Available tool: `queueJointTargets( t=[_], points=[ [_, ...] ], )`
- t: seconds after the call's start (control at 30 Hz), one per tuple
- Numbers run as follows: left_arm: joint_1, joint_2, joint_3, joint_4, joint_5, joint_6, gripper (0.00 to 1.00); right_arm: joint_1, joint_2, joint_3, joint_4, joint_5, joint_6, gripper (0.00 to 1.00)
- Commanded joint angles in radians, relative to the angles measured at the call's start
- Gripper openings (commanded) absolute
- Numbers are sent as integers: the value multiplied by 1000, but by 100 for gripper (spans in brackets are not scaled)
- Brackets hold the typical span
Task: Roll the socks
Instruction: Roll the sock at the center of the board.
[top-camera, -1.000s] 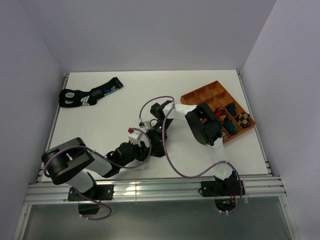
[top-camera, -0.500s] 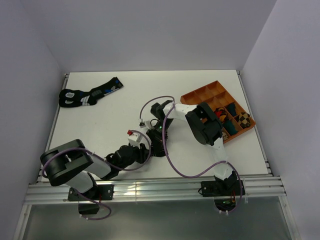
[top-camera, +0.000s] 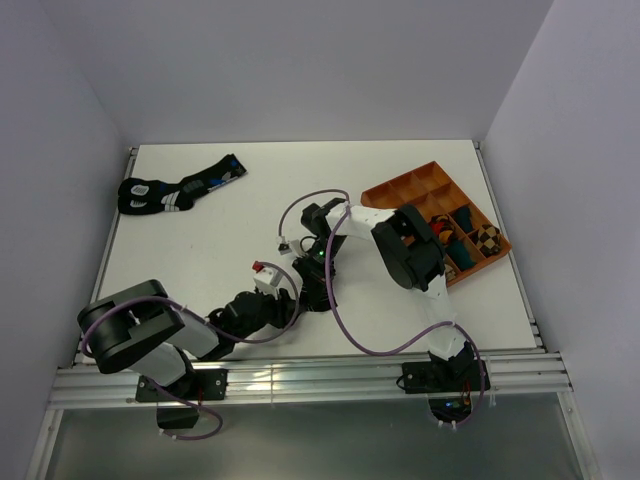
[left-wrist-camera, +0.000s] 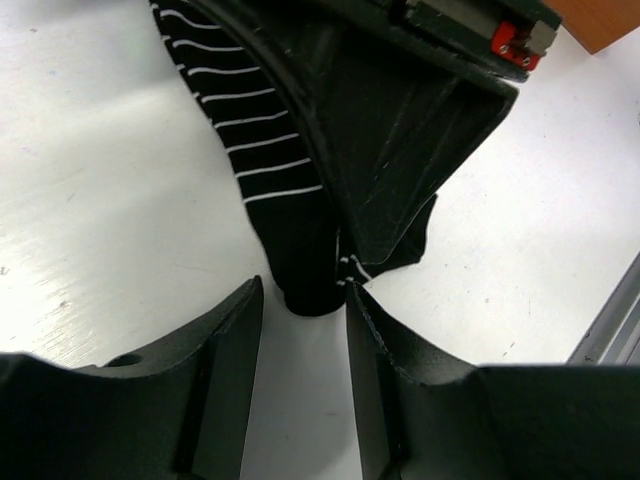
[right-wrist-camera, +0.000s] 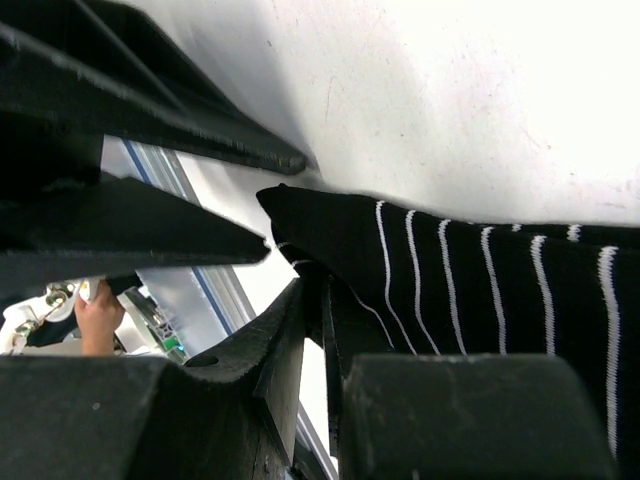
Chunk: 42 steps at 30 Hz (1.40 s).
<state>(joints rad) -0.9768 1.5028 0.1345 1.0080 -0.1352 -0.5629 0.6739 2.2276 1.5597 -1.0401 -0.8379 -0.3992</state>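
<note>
A black ankle sock with thin white stripes (left-wrist-camera: 262, 128) lies on the white table, its narrow end (left-wrist-camera: 305, 285) pointing at the left wrist camera. My left gripper (left-wrist-camera: 302, 296) is open, its fingertips on either side of that end and just short of it, nothing held. My right gripper (right-wrist-camera: 316, 290) is shut on an edge of the same sock (right-wrist-camera: 480, 275), and its black body (left-wrist-camera: 400, 150) rests over the sock. In the top view both grippers meet mid-table, left (top-camera: 288, 296) and right (top-camera: 318, 288), hiding the sock.
A pair of black socks with blue and white marks (top-camera: 180, 188) lies at the far left. An orange compartment tray (top-camera: 400, 187) at the right holds a brown-checked bundle (top-camera: 487, 238) and a red-orange bundle (top-camera: 441, 233). The table's near rail (top-camera: 300, 378) runs close behind the grippers.
My left gripper's jaws have opened wider and the left arm has drawn back slightly toward the near edge. The right gripper has stayed shut on the sock.
</note>
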Motion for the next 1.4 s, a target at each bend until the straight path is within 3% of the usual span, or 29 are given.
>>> queueJointTargets(
  t=[0.0,0.17,0.5,0.77,0.97,1.0,1.2,1.37],
  points=[
    [23,-15,-21,70,37,14,45,-13,0,28,-23,0,-18,18],
    [44,-44,-23,57,68,23,45,-16,3,28,-28,-6,-24,18],
    [67,89,39,115,193,44,45,-16,13,42,-40,-9,-32,18],
    [72,140,94,86,198,46,42,-17,10,40,-41,-9,-33,17],
    [72,152,120,14,200,57,29,-17,6,46,-46,-9,-35,17],
    [72,152,122,3,200,57,22,-17,6,46,-46,-7,-35,17],
    [70,148,126,-52,193,46,6,-23,3,43,-37,0,-30,17],
    [61,132,154,-129,171,32,0,-25,-12,37,-26,14,-23,17]
  ],
)
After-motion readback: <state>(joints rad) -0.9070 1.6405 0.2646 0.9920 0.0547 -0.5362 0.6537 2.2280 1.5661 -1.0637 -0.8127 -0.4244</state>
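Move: The folded near end of the striped sock lies just off the left fingertips, about 2 cm to the right, 1 cm farther out and 1 cm down. From the right hand, which already has hold of the sock there, this end is some 2 cm left and level. The sock's middle is about 5 cm ahead of the left hand and 7 cm to its right. The wooden box stands roughly 22 cm ahead and 36 cm right of the left hand. To the right, low along the table, the left hand goes about 3 cm and slightly forward after a brief shift left, turning a few degrees clockwise on its way to the sock's folded end beside the right fingertips. At the finish its half-open fingers shut fully and pinch that end, while the right hand keeps its narrow grip on the sock and eases about 1 cm right. ##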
